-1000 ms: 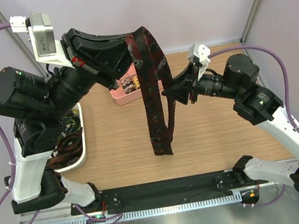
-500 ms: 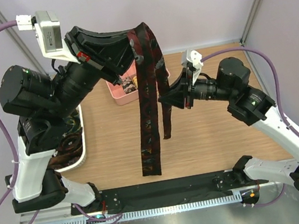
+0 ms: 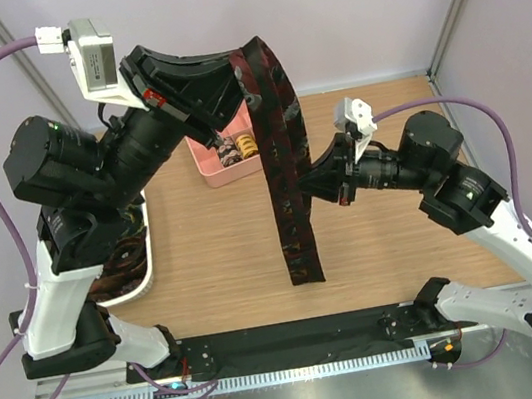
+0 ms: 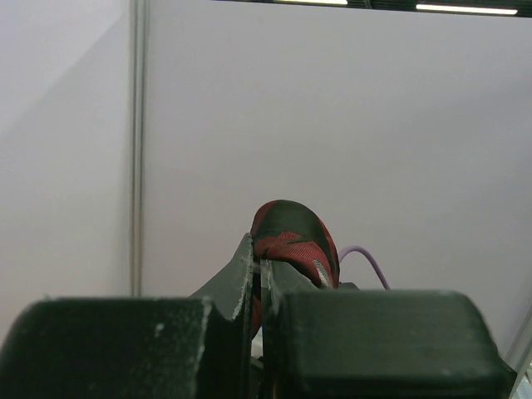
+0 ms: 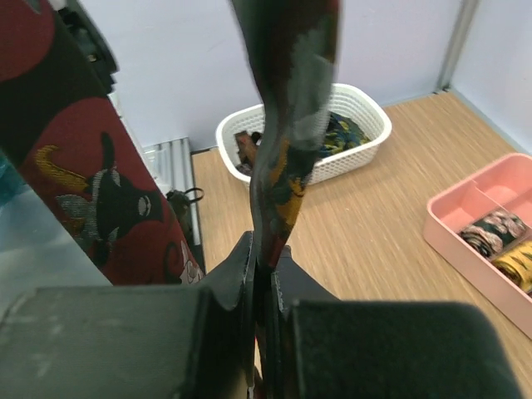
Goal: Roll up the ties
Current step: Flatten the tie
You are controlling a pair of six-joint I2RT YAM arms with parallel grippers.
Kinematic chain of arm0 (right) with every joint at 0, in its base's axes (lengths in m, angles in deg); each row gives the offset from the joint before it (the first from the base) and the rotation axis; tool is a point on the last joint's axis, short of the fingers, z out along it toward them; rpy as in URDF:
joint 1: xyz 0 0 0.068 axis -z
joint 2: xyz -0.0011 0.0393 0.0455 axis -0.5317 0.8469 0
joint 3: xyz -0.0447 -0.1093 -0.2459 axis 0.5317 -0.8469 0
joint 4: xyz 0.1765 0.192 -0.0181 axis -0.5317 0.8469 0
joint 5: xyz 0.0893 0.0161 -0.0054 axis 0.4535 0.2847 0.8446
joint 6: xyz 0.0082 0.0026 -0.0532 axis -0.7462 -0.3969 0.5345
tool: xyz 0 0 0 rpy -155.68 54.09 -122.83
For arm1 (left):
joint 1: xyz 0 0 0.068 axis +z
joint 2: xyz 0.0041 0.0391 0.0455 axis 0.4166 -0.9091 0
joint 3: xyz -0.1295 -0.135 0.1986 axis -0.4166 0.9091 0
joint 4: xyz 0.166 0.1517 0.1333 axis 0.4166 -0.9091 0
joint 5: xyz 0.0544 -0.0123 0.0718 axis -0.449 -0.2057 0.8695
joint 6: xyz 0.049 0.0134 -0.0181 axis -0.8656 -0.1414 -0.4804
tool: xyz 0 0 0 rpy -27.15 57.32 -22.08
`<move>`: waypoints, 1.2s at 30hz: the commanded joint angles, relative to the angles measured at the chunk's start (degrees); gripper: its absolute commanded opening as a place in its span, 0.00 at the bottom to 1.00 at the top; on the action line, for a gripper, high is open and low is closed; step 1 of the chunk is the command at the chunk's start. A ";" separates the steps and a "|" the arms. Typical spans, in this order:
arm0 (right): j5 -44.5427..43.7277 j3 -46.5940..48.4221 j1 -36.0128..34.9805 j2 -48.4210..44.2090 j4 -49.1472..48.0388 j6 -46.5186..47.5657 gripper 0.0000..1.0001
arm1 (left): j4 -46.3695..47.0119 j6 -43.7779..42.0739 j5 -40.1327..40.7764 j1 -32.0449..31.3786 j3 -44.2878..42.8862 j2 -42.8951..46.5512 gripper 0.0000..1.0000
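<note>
A dark red printed tie (image 3: 283, 166) hangs doubled over in the air, its two strands ending low above the table. My left gripper (image 3: 242, 74) is raised high and shut on the tie's fold (image 4: 291, 237). My right gripper (image 3: 301, 186) reaches in from the right at mid-height. Its jaws are shut on one hanging strand (image 5: 287, 133), which rises straight from between the fingers (image 5: 237, 270). The other, wider strand (image 5: 79, 174) hangs close on the left of the right wrist view. Small rolled ties (image 3: 236, 148) sit in the pink tray, and loose ties (image 3: 118, 258) lie in the basket.
A pink divided tray (image 3: 214, 175) stands at the back centre, also in the right wrist view as the tray (image 5: 465, 253). A white mesh basket (image 3: 148, 240) stands at the left under my left arm. Frame posts rise at both back corners.
My right gripper has shut on the hanging strand. The right arm drew slightly right and the tie's lower ends swung from left back toward the centre.
</note>
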 commanded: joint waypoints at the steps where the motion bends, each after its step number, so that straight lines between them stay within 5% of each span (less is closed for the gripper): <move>1: -8.57 2.02 -0.33 -1.89 1.78 0.86 0.01 | 3.61 -0.08 -0.01 0.02 -0.23 0.81 0.01; 14: -42.36 18.70 -0.33 7.14 8.91 7.19 0.01 | 2.73 6.06 -5.28 0.11 8.82 4.58 0.01; 21: -55.36 37.86 -0.33 15.14 13.83 10.88 0.01 | 5.26 5.64 -8.07 0.11 30.77 12.14 0.00; 28: -56.71 47.81 -0.24 18.85 14.71 12.29 0.01 | 4.15 -0.85 -22.86 0.11 44.06 16.54 0.00; 36: -48.62 48.61 -0.33 14.46 13.75 10.62 0.01 | -1.05 -8.60 -4.67 1.43 51.19 12.42 0.00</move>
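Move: Roughly 27 cm under the left fingers, some 6 cm to their right and 2 cm ahead, is the tie edge pinched by the right hand. From the right fingers, the tie's held top lies about 27 cm up, 6 cm left and 2 cm back. The pink box is some 38 cm ahead of the left hand, 4 cm left and 68 cm down; the white basket is 15 cm ahead of that hand, 44 cm left and equally low. Swapping heights with the tie still pinched in both grippers: the left hand eases, then sinks about 27 cm, drifting slightly right, while its upward-pointing fingers tip to near level. The right hand climbs some 18 cm while going right and forward, away from the pink basket side, easing back a little in its forward reach late on, and swings its fingers about 50 degrees clockwise. ##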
